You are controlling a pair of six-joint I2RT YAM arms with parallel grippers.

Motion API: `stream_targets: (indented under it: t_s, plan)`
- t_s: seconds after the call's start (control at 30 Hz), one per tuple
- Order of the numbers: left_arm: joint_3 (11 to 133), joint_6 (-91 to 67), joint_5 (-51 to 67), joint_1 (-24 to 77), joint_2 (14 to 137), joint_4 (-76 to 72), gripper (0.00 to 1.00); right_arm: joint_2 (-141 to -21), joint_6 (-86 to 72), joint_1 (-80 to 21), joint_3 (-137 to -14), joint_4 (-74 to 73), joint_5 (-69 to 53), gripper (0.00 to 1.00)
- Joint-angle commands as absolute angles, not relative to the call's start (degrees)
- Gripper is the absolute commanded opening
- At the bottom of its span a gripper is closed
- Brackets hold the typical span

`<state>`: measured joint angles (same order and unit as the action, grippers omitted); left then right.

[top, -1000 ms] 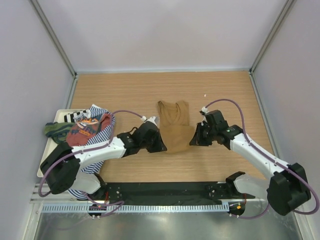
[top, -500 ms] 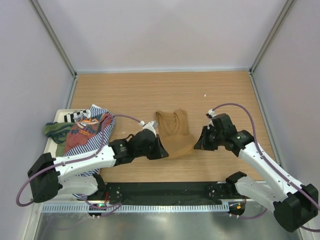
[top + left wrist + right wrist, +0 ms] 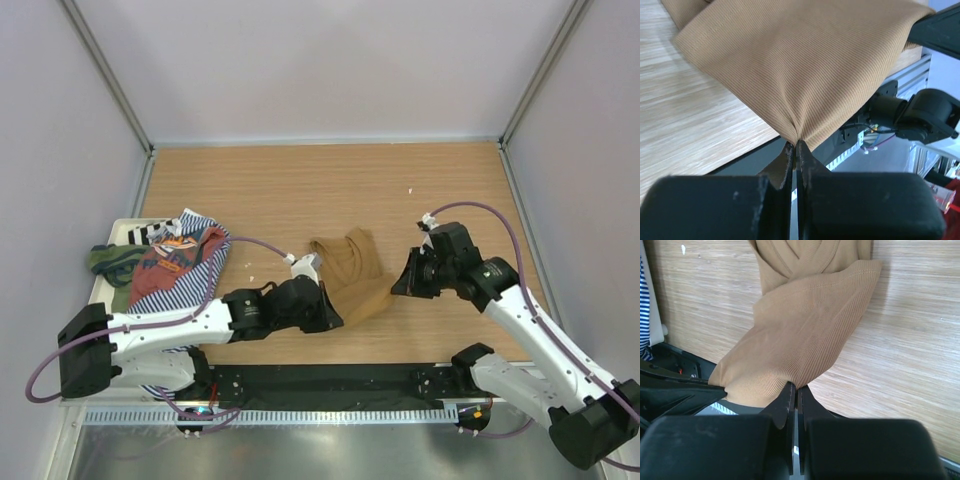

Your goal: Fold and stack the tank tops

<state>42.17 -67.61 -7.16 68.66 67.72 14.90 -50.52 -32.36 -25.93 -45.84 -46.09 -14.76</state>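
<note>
The tan-brown tank top point(image 3: 350, 272) lies in the middle of the wooden table, its straps on the far side and its near hem raised off the surface. My left gripper point(image 3: 328, 315) is shut on the hem's left corner, and the left wrist view shows the ribbed cloth point(image 3: 800, 60) fanning out from the pinch point(image 3: 795, 145). My right gripper point(image 3: 398, 285) is shut on the right corner, and in the right wrist view the cloth point(image 3: 800, 340) runs down into the pinch point(image 3: 796, 387). The rust-red top point(image 3: 175, 258), the striped top point(image 3: 195, 285) and the olive green top point(image 3: 112, 260) lie heaped at the left.
The heap rests on a white tray point(image 3: 128, 224) by the left wall. A black base rail point(image 3: 330, 380) runs along the table's near edge just behind both grippers. A small white speck point(image 3: 410, 189) lies on the wood at the far right.
Both grippers have moved up with the hem corners in them. The tan top has slid nearer and bunched, with its hem lifted.
</note>
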Motion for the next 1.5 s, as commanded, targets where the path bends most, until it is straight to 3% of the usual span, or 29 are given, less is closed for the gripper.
stream_targets:
  t_s: [0.0,0.67,1.47]
  plan:
    - [44.2,-69.5,-10.7,68.9,67.0,14.7,0.0,-52.8,-32.3,-26.2,-49.7,-45.1,-12.3,0.04]
    - [47.9,-69.7,-7.7,59.5,67.2,15.3,0.0,-67.1,-31.8,-26.0,-62.3,-42.8,-8.1,0.03]
    - [54.3,-63.5,4.7,41.8,80.8,12.0,0.0,-91.4,-30.6,-21.8,-77.2,-38.1,-10.5,0.04]
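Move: Both hands already hold the brown tank top's lifted bottom hem by its corners. Its strap ends lie on the table about 20 cm ahead of the left hand, 2 cm to its right and 9 cm below. From the right hand they lie some 13 cm ahead, 11 cm left and 10 cm below. The striped tank top hangs over the box edge about 35 cm left of the left hand, 16 cm ahead and 7 cm below. Both hands keep pinching the hem, carrying it some 14 cm forward in a low arc towards the straps. ##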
